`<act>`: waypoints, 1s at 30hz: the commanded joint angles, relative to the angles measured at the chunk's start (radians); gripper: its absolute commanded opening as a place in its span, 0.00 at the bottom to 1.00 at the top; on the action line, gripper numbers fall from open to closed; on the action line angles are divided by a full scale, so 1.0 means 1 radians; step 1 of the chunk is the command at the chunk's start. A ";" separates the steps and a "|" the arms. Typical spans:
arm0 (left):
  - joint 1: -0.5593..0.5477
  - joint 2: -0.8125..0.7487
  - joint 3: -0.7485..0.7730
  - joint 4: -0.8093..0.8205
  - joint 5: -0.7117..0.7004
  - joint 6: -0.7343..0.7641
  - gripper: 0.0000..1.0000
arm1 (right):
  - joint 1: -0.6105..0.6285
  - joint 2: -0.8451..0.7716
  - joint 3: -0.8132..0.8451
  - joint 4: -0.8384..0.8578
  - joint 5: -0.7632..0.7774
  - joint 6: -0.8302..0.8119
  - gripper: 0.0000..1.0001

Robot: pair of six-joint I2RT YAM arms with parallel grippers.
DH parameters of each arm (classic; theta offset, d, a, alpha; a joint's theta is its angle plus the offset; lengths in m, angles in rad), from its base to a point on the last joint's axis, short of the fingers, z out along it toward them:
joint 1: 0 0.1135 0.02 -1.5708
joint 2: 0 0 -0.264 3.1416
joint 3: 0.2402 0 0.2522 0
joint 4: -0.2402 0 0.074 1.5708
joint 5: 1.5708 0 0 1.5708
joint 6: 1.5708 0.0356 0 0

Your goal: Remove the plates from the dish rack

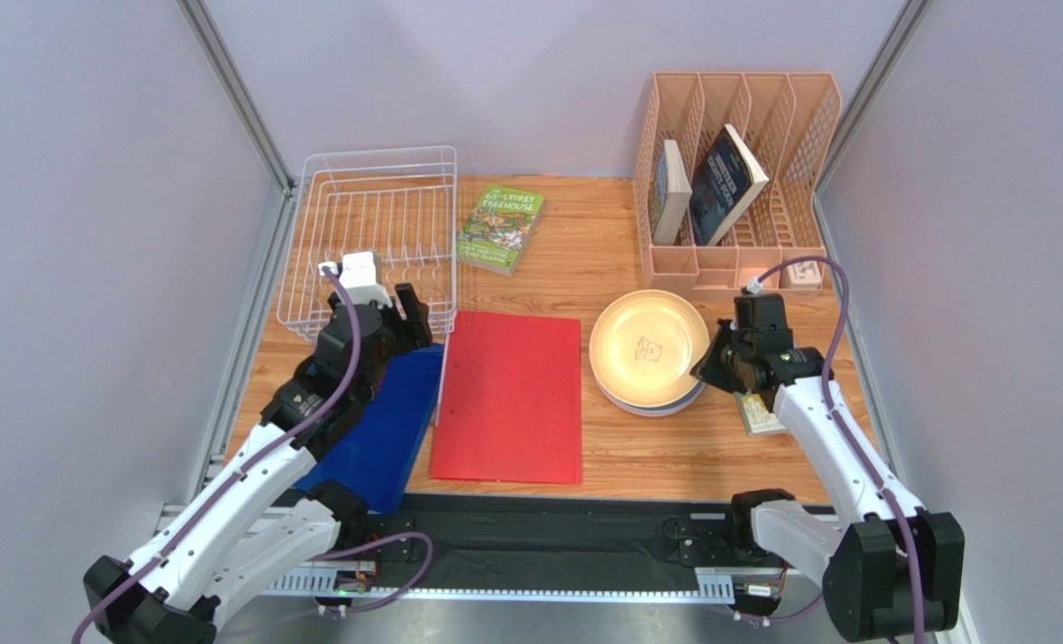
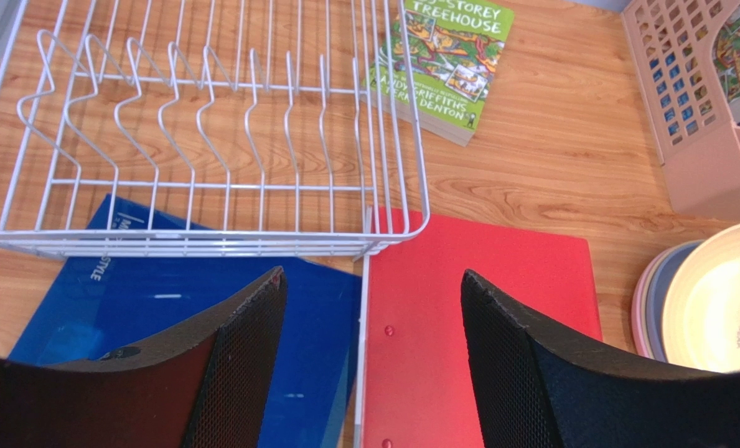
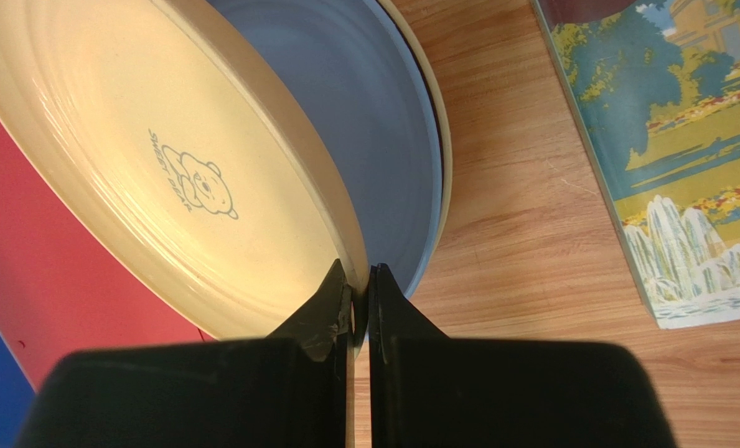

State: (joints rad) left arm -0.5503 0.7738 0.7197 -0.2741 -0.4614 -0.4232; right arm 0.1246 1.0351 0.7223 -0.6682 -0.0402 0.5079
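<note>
The white wire dish rack (image 1: 375, 235) (image 2: 205, 140) stands at the back left with no plates between its prongs. The plates lie in a stack (image 1: 648, 352) right of centre. A cream plate (image 3: 158, 159) with a bear mark is on top, tilted above a blue plate (image 3: 383, 112). A pink rim (image 2: 640, 303) shows lower in the stack. My right gripper (image 1: 706, 362) (image 3: 359, 280) is shut on the cream plate's right rim. My left gripper (image 1: 413, 319) (image 2: 373, 289) hangs open and holds nothing, just in front of the rack's near right corner.
A red folder (image 1: 510, 396) and a blue folder (image 1: 375, 430) lie flat under the left gripper. A green book (image 1: 500, 228) lies beside the rack. The peach organiser (image 1: 738, 161) holds books at the back right. Another book (image 3: 663, 168) lies right of the plates.
</note>
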 commanded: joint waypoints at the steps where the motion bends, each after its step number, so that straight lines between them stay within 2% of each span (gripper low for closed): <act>1: -0.002 -0.050 -0.028 0.022 0.001 0.034 0.74 | -0.008 0.034 -0.029 0.105 -0.036 0.023 0.02; 5: -0.002 -0.058 -0.029 0.032 0.024 0.047 0.74 | -0.008 0.083 -0.014 0.121 -0.026 0.018 0.03; 7: -0.002 -0.051 -0.023 0.029 0.026 0.055 0.74 | -0.008 0.108 -0.008 0.127 -0.027 0.021 0.09; 8: -0.002 -0.047 -0.022 0.026 0.023 0.055 0.74 | -0.009 0.114 -0.003 0.127 -0.027 0.023 0.13; 9: -0.002 -0.045 -0.020 0.024 0.024 0.052 0.74 | -0.010 0.120 -0.003 0.130 -0.029 0.024 0.24; 11: -0.002 -0.048 -0.020 0.023 0.021 0.050 0.74 | -0.008 0.120 -0.003 0.131 -0.035 0.024 0.29; 12: -0.002 -0.051 -0.023 0.024 0.020 0.052 0.74 | -0.008 0.118 -0.003 0.133 -0.035 0.024 0.41; 15: -0.002 -0.051 -0.020 0.023 0.000 0.050 0.74 | -0.008 0.100 -0.001 0.119 -0.029 0.020 0.51; 21: -0.002 -0.047 0.003 0.010 0.007 0.063 0.76 | -0.008 0.004 0.054 0.029 0.072 -0.019 0.60; 24: -0.002 -0.039 0.020 -0.005 -0.009 0.070 0.76 | -0.006 -0.075 0.084 -0.004 0.140 -0.025 0.62; 30: -0.002 -0.041 0.035 -0.011 -0.011 0.087 0.76 | -0.008 -0.202 0.098 0.012 0.169 -0.029 0.64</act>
State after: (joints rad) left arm -0.5503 0.7361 0.7036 -0.2775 -0.4591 -0.3698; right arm 0.1165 0.9016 0.7780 -0.6556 0.0605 0.4999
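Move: The right hand holds the yellow plate by its right-hand rim, with the plate stack's middle some 9 cm to its left, about 1 cm farther out and 4 cm below. From the same hand, the Brideshead book lies about 12 cm to the right and level fore and aft, and the red folder's middle about 32 cm left and 4 cm back, both some 6 cm down. From the idle left hand the stack is about 37 cm right, 3 cm back and 17 cm below. The right hand, still pinching the yellow plate's rim, lowers it nearly 3 cm onto the stack while easing about 1 cm forward, and its fingers begin to open towards the bottom of that descent. With the fingers spread well apart it lets go of the rim and lifts up off the stack, climbing about 8 cm from its lowest point, drifting 2 to 3 cm to its right towards the Brideshead book and tipping the fingertips up some 15 degrees. ##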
